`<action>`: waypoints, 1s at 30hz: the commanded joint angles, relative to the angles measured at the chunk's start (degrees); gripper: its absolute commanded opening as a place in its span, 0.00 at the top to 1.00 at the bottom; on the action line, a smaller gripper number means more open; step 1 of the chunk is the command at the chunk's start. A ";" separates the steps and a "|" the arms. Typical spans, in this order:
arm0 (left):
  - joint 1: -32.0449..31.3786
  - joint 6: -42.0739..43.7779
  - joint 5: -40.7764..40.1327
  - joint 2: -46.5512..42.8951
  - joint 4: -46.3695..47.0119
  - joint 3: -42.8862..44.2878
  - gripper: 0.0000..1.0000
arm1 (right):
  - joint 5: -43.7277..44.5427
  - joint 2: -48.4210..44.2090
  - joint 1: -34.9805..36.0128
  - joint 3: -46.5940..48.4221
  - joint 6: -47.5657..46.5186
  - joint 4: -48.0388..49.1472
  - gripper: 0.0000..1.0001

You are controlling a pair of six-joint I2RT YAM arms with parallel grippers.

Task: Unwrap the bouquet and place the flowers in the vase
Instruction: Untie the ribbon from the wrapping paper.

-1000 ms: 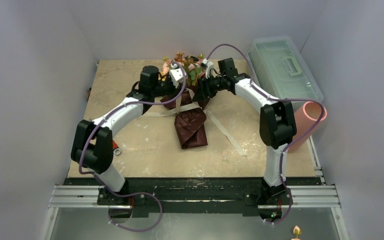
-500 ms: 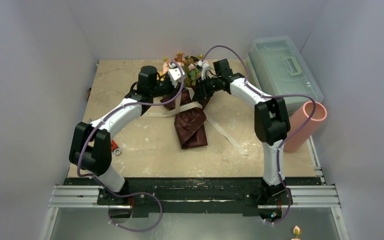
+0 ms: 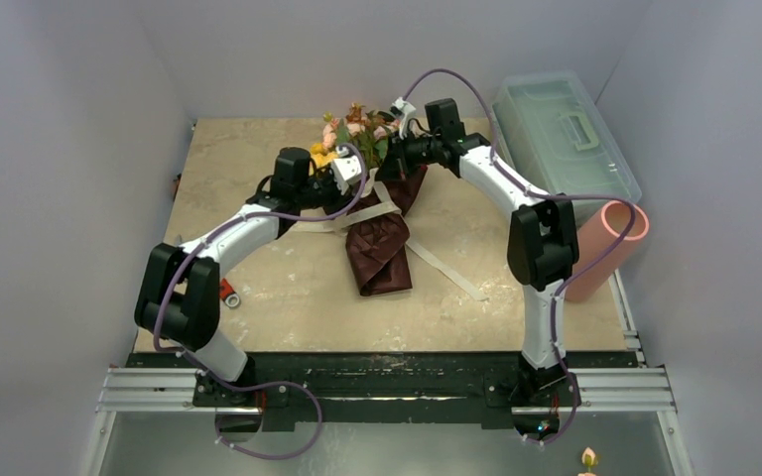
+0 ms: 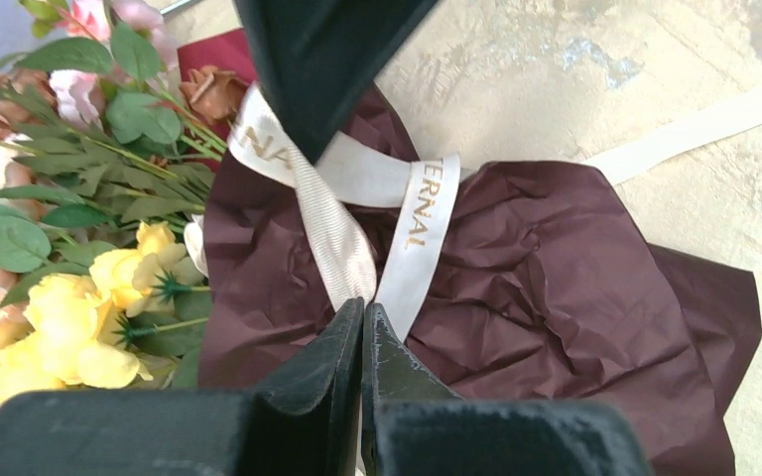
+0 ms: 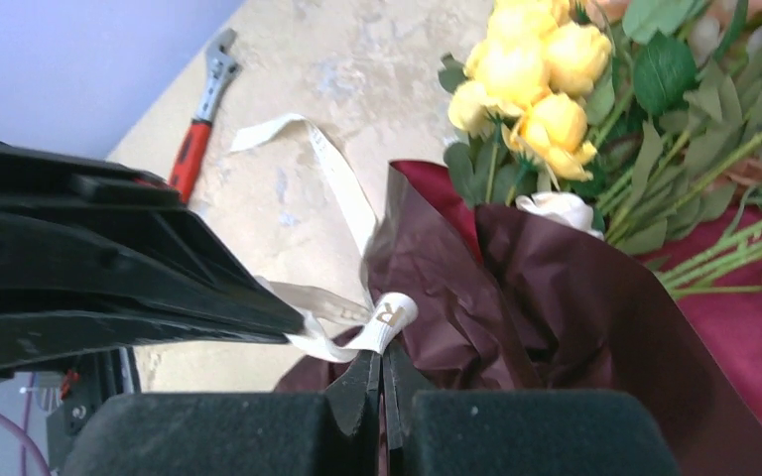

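Note:
The bouquet (image 3: 362, 134) lies at the back middle of the table, its pink, yellow and orange flowers (image 4: 69, 317) still inside dark red crinkled paper (image 4: 556, 258). A cream ribbon (image 4: 357, 178) crosses the paper. My left gripper (image 4: 362, 309) is shut on two strands of that ribbon, and in the top view it (image 3: 362, 183) sits at the bouquet's left. My right gripper (image 5: 382, 355) is shut on a ribbon loop (image 5: 389, 315) just beside it. The salmon-pink vase (image 3: 605, 248) stands at the right edge, behind the right arm.
A clear greenish box (image 3: 561, 139) with a handle sits at the back right. A red-handled wrench (image 3: 226, 293) lies near the left arm. Loose ribbon tails (image 3: 451, 268) trail over the table, and a folded lobe of paper (image 3: 379, 253) reaches toward the front.
My right gripper has shut on the ribbon loop and drawn toward the back. The left gripper, still shut on the ribbon, has pulled back toward the near left, uncovering more of the flowers.

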 commanded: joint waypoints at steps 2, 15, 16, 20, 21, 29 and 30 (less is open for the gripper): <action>0.30 2.24 0.39 -3.11 0.06 -0.76 1.00 | -4.67 -4.09 1.09 3.08 4.86 3.89 1.00; -6.99 17.32 -5.05 -13.10 4.44 -6.94 0.54 | -6.58 -1.00 3.47 7.26 11.26 7.06 1.00; -7.60 20.34 -4.39 -13.96 5.29 -8.61 0.55 | -6.66 -0.62 3.59 7.60 11.63 7.15 1.00; -8.49 34.04 -2.23 -12.19 -1.36 -7.20 0.59 | -6.79 -0.22 3.86 8.22 11.91 6.65 1.00; -8.49 37.55 -1.90 -11.44 -3.34 -6.43 0.57 | -6.71 -0.20 3.98 8.23 11.84 6.40 1.00; -8.58 57.79 -1.00 -4.15 -11.30 -0.44 0.44 | -5.97 -0.58 4.83 7.78 11.81 5.58 1.00; -8.62 58.35 -1.17 -3.32 -10.92 -0.11 0.44 | -5.88 -0.59 4.88 7.79 11.93 5.64 1.00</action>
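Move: Both hands are shut on the ribbon's free end above the wrapped stems. From the left hand, the ribbon band crossing the paper lies about 5 cm right, 3 cm back and 7 cm below; from the right hand it is some 7 cm back, 2 cm left and 8 cm down. The left hand has the yellow flowers about 9 cm ahead and 7 cm left, and the middle of the wrapping paper 8 cm back and 6 cm right, all below. Up about 7 cm and left some 5 cm goes the right hand, keeping its pinch on the ribbon end and drawing it away from the wrap. The left fingers open and let go, then that hand rises about 5 cm, swings back and to the right, and sinks again with fingers open over the crossing band, its wrist rolling some 45 degrees clockwise seen from behind the hand. ##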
